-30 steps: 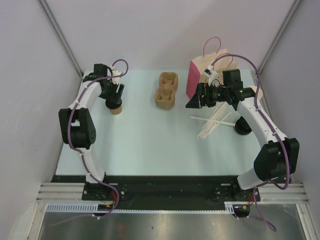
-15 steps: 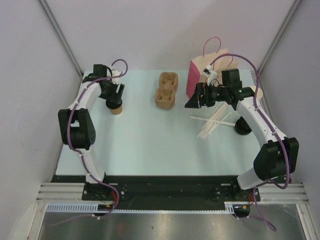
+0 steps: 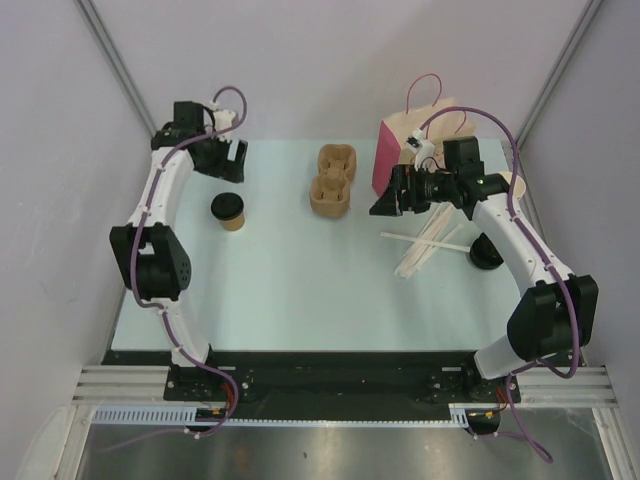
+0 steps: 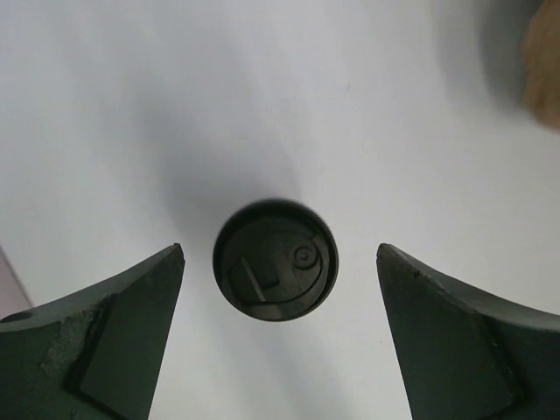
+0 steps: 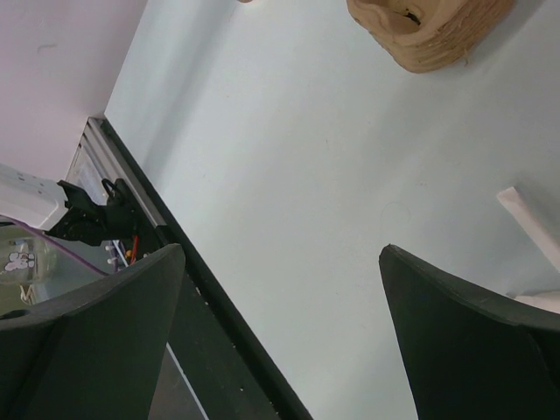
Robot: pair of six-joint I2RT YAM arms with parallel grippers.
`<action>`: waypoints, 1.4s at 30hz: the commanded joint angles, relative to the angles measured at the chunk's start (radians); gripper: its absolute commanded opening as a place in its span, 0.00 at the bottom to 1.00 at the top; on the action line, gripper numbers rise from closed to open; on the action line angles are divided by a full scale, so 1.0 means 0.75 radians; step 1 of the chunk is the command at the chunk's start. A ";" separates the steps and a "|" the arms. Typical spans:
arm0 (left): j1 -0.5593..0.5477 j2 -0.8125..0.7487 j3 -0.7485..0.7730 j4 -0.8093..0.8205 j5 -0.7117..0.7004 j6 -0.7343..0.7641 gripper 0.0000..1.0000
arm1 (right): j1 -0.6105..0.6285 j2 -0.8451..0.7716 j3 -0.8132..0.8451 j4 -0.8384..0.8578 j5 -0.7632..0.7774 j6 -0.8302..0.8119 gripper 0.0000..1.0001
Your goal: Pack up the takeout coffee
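The takeout coffee (image 3: 228,211), a small brown cup with a round black lid (image 4: 275,261), stands upright on the left part of the pale table. My left gripper (image 3: 228,160) hangs open above and behind it, its dark fingers (image 4: 122,324) wide apart and clear of the lid. The pink paper bag (image 3: 392,158) stands at the back right with its purple handles up. My right gripper (image 3: 385,203) is open just in front of the bag, with only bare table between its fingers (image 5: 472,324).
A brown pulp cup carrier (image 3: 334,180) lies at the back middle; its edge shows in the right wrist view (image 5: 429,35). White stir sticks (image 3: 425,247) lie crossed at the right, beside a black lid (image 3: 487,254). The table's dark front rail (image 5: 219,324) runs below.
My left gripper has opened, let go of the coffee cup and risen toward the back. The cup stays standing on the table. The right arm has barely moved.
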 commanded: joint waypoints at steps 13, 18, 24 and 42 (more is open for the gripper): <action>-0.360 0.161 0.484 0.294 0.240 -0.343 0.68 | 0.007 0.005 0.134 0.038 0.235 -0.044 1.00; -0.424 0.308 0.500 0.435 0.244 -0.433 0.52 | 0.023 0.046 0.171 0.070 0.272 -0.044 1.00; -0.444 0.446 0.529 0.458 0.209 -0.454 0.39 | 0.056 0.079 0.201 0.062 0.286 -0.075 1.00; -0.454 0.511 0.415 0.458 0.240 -0.433 0.34 | 0.074 0.114 0.207 0.062 0.282 -0.091 1.00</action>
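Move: The cup carrier lies about 28 cm right of the left gripper, 9 cm ahead and some 13 cm below. The lidded cup stands right under that gripper, roughly 2 cm back, its middle about 9 cm down; the paper bag is some 25 cm to the right of the carrier and level with it, its middle about 3 cm below the gripper. From the right gripper the carrier is some 20 cm ahead, 13 cm left and 20 cm below. Bring the empty left gripper up off the lidded cup and carry it in a high arc to the right, about 24 cm over and some 17 cm up at the top, then down again and 8 cm forward to hang above the carrier's left side. Swing the fingertips some 20 degrees rightward and close them to about a third open on the way. Ease the open right gripper 4 cm forward. ##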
